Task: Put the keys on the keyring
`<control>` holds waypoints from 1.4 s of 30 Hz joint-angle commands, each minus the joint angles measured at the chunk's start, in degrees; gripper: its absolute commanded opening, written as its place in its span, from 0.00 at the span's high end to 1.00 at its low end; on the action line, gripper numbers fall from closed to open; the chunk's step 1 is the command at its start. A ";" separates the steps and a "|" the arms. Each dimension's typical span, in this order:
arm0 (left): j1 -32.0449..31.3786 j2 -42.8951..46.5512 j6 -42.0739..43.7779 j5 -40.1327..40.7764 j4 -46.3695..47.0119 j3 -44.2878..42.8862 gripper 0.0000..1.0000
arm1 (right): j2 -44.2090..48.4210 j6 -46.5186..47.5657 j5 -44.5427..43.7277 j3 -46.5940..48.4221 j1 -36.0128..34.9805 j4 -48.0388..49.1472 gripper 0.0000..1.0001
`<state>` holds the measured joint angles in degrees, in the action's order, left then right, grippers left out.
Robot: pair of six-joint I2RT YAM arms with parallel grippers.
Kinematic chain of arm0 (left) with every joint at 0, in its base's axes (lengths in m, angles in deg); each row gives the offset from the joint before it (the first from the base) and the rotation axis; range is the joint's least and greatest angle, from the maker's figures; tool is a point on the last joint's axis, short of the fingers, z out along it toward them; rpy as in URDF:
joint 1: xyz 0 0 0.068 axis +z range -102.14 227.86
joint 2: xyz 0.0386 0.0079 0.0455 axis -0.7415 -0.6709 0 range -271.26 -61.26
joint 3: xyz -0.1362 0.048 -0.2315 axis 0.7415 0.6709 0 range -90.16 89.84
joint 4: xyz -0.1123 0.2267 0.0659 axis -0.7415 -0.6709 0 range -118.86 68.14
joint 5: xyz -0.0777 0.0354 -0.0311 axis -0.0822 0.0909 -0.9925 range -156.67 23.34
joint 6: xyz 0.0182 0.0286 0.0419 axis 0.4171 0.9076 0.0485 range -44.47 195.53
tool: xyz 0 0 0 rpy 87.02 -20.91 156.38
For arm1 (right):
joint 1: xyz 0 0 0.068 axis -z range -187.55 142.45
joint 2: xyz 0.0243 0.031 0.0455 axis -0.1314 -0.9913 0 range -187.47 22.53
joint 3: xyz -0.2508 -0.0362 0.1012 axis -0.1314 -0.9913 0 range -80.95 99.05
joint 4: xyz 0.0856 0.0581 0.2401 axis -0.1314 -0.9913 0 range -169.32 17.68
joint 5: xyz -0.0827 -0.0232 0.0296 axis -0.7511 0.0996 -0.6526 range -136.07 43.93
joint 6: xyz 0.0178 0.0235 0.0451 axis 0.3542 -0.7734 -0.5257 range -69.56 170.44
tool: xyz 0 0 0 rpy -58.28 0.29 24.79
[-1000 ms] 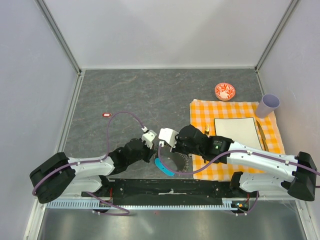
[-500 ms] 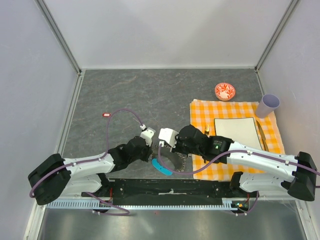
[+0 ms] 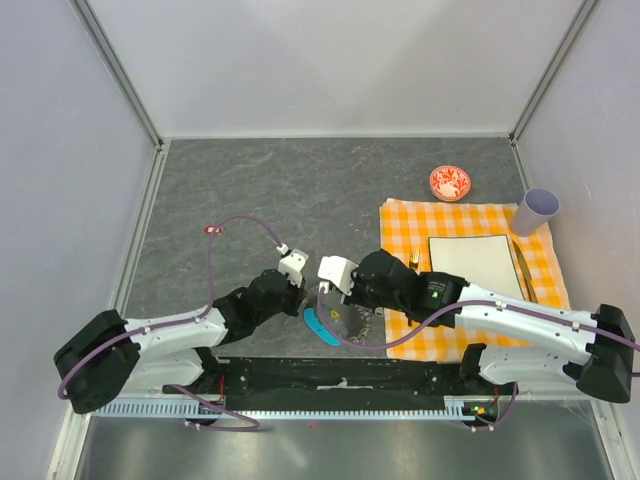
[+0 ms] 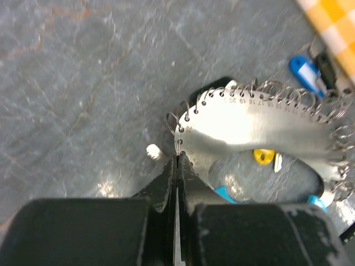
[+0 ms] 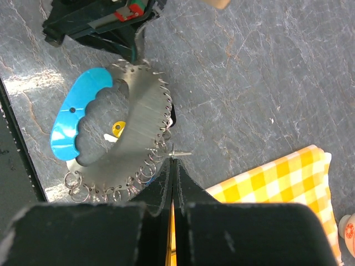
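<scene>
The keyring (image 5: pixel 141 122) is a curved metal band edged with small wire rings, with a cyan strap (image 5: pixel 77 119); it lies on the grey table between the two arms (image 3: pixel 335 318). My left gripper (image 4: pixel 178 157) is shut with its tips on the band's end (image 4: pixel 191 141). Well above the table, my right gripper (image 5: pixel 173 162) is shut on a small thin metal piece (image 5: pixel 181 153). A blue key (image 4: pixel 307 72) and a black one (image 4: pixel 328 65) lie by the band's other end. A yellow tag (image 4: pixel 264 155) sits inside the curve.
An orange checked cloth (image 3: pixel 405 225) on the right carries a white board (image 3: pixel 470 262), a fork (image 3: pixel 413 260) and a knife (image 3: pixel 525 270). A red-and-white bowl (image 3: pixel 450 183) and a lilac cup (image 3: pixel 537 210) stand behind it. A red tag (image 3: pixel 212 229) lies left.
My left gripper opened a little and shut again while its wrist moved slightly away from the base. The cyan strap shifted a little left. The right arm held still.
</scene>
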<state>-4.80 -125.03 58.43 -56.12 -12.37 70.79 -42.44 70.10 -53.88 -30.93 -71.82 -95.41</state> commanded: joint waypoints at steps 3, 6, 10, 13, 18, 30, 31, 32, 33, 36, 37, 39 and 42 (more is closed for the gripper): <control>1.51 -4.42 2.87 -0.79 23.53 4.71 0.98 | 1.42 -0.76 -0.89 -0.45 0.11 2.35 1.00; 1.95 -7.86 2.51 0.88 19.34 3.06 0.98 | 1.16 -0.85 -0.45 -0.54 0.11 2.44 1.00; 2.04 -8.48 1.47 0.53 16.27 2.09 0.98 | 1.16 -0.85 -0.45 -0.45 0.11 2.44 1.00; 1.95 -6.64 -0.90 -0.61 10.73 1.38 0.98 | 1.25 -0.76 -0.54 -0.45 0.11 2.35 1.00; 1.95 0.29 -3.02 -0.09 3.88 2.00 0.76 | 1.16 -0.76 -0.27 -0.36 0.11 2.44 1.00; 5.20 -1.00 2.25 -0.79 -5.01 -6.61 0.58 | 1.60 -0.85 -0.36 -0.45 0.11 2.44 1.00; 5.64 -1.44 2.51 -1.14 -5.10 -6.96 0.58 | 1.60 -0.76 -0.36 -0.54 0.11 2.44 1.00; 7.03 -2.23 2.77 -3.40 -4.67 -6.97 0.58 | 1.60 -0.76 -0.45 -0.45 0.11 2.52 1.00; 7.92 -2.50 3.30 -4.73 -3.97 -6.88 0.58 | 1.51 -0.76 -0.53 -0.45 0.11 2.44 1.00; 11.43 -3.64 3.48 -10.36 -1.42 -6.09 0.58 | 1.60 -0.85 -0.45 -0.54 0.02 2.35 1.00; 12.14 -3.91 3.04 -12.98 -0.71 -5.83 0.58 | 1.60 -0.85 -0.45 -0.62 0.11 2.26 1.00; 13.37 -4.26 1.91 -17.12 2.27 -4.25 0.59 | 1.78 -0.85 -0.45 -0.54 0.11 2.35 1.00; 14.34 -5.40 1.11 -20.56 5.26 -2.58 0.59 | 1.69 -0.76 -0.45 -0.54 0.02 2.26 1.00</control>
<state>8.51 -129.22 59.76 -68.25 -13.40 66.37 -42.00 70.10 -53.90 -31.44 -71.82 -95.06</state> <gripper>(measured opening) 0.410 0.006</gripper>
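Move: The left hand is shut on the keyring's left end. The end ring it will go for sits about 2 cm ahead of that hand, level sideways and 1 cm lower. The keyring's middle is some 7 cm to the hand's right and 3 cm back, the yellow tag about 7 cm right and 4 cm back, and the blue handle roughly 4 cm right and 6 cm back. From the idle right hand the end ring lies some 10 cm left, 1 cm ahead and 12 cm below. Still pinching the keyring's left end, the left hand shifts it about 1.5 cm forward and sets it down, then opens its fingers to roughly two fifths and lets go. It backs off a touch while rising some 3 cm, then reaches about 3 cm forward and slightly left, and dips again with open fingers around the end ring. ##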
